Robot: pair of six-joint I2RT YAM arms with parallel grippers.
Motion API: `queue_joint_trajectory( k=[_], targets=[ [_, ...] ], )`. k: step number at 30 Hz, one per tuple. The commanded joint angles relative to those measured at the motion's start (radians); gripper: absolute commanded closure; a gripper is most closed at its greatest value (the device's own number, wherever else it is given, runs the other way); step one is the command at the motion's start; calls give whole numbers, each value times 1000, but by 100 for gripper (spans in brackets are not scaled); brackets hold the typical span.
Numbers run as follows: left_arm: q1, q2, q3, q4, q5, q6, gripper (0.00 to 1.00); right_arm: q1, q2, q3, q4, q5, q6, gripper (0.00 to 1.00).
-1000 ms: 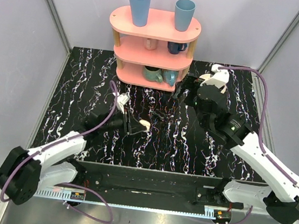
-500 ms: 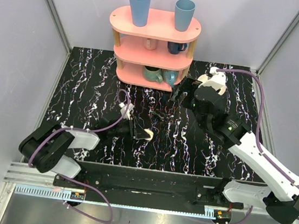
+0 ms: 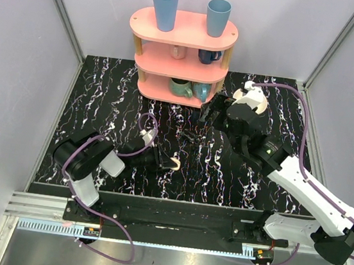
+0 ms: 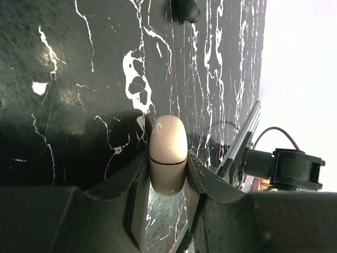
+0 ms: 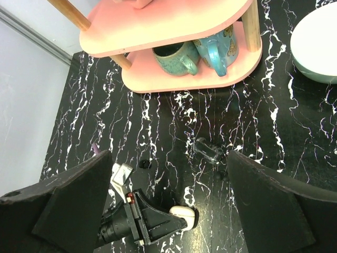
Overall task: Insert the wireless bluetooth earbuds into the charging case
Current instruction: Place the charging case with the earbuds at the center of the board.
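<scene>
My left gripper [image 3: 166,164] is shut on the charging case [image 3: 174,164], a small cream-white rounded case with its lid closed, held low over the black marbled table. The case sits between the fingers in the left wrist view [image 4: 167,153] and also shows in the right wrist view [image 5: 184,215]. No off-white earbuds show in any view. Two small dark bits [image 5: 145,164] [image 5: 222,173] and a small clear object [image 5: 207,150] lie on the table beyond the case; I cannot tell what they are. My right gripper [image 5: 169,158] is wide open and empty, high above them.
A pink three-tier shelf [image 3: 180,55] stands at the back with blue cups on top and mugs [image 5: 179,58] on the lower tiers. A round cream bowl [image 5: 316,42] sits right of the shelf. Grey walls close in both sides.
My left arm has folded in, and its gripper has carried the case a little nearer and to the right. The right gripper has shifted slightly towards the shelf.
</scene>
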Motion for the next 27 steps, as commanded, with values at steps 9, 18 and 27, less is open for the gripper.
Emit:
queue_joint_trajectory(
  k=[9, 18, 27],
  targets=[
    [-3, -86, 0, -100, -85, 80, 43, -31, 91, 1, -20, -49, -80, 3],
    [6, -344, 47, -518, -243, 239, 1, -107, 170, -1, -14, -166, -179, 2],
    [6, -677, 201, -956, -412, 419, 1, -123, 331, 16, 9, -126, -386, 3]
  ],
)
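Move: My left hand still holds the charging case low at the spot on the board where it is to lie, its middle about 1 cm right of and 1 cm below the hand point. From that hand the clear holder is roughly 12 cm ahead and 4 cm right, and the small black knob some 7 cm ahead and 6 cm right, both about 2 cm lower. From my open right hand the case lies around 8 cm back, 10 cm left and 31 cm below. I open my left fingers wide and let go of the charging case on the board, lifting slightly as they part. Then I draw that hand off to the left and up, about 5 cm each way, tilting the fingers more steeply down. Meanwhile my right hand, open and empty, sinks some 11 cm and eases forward about 5 cm, rolling its left side up to the right. ##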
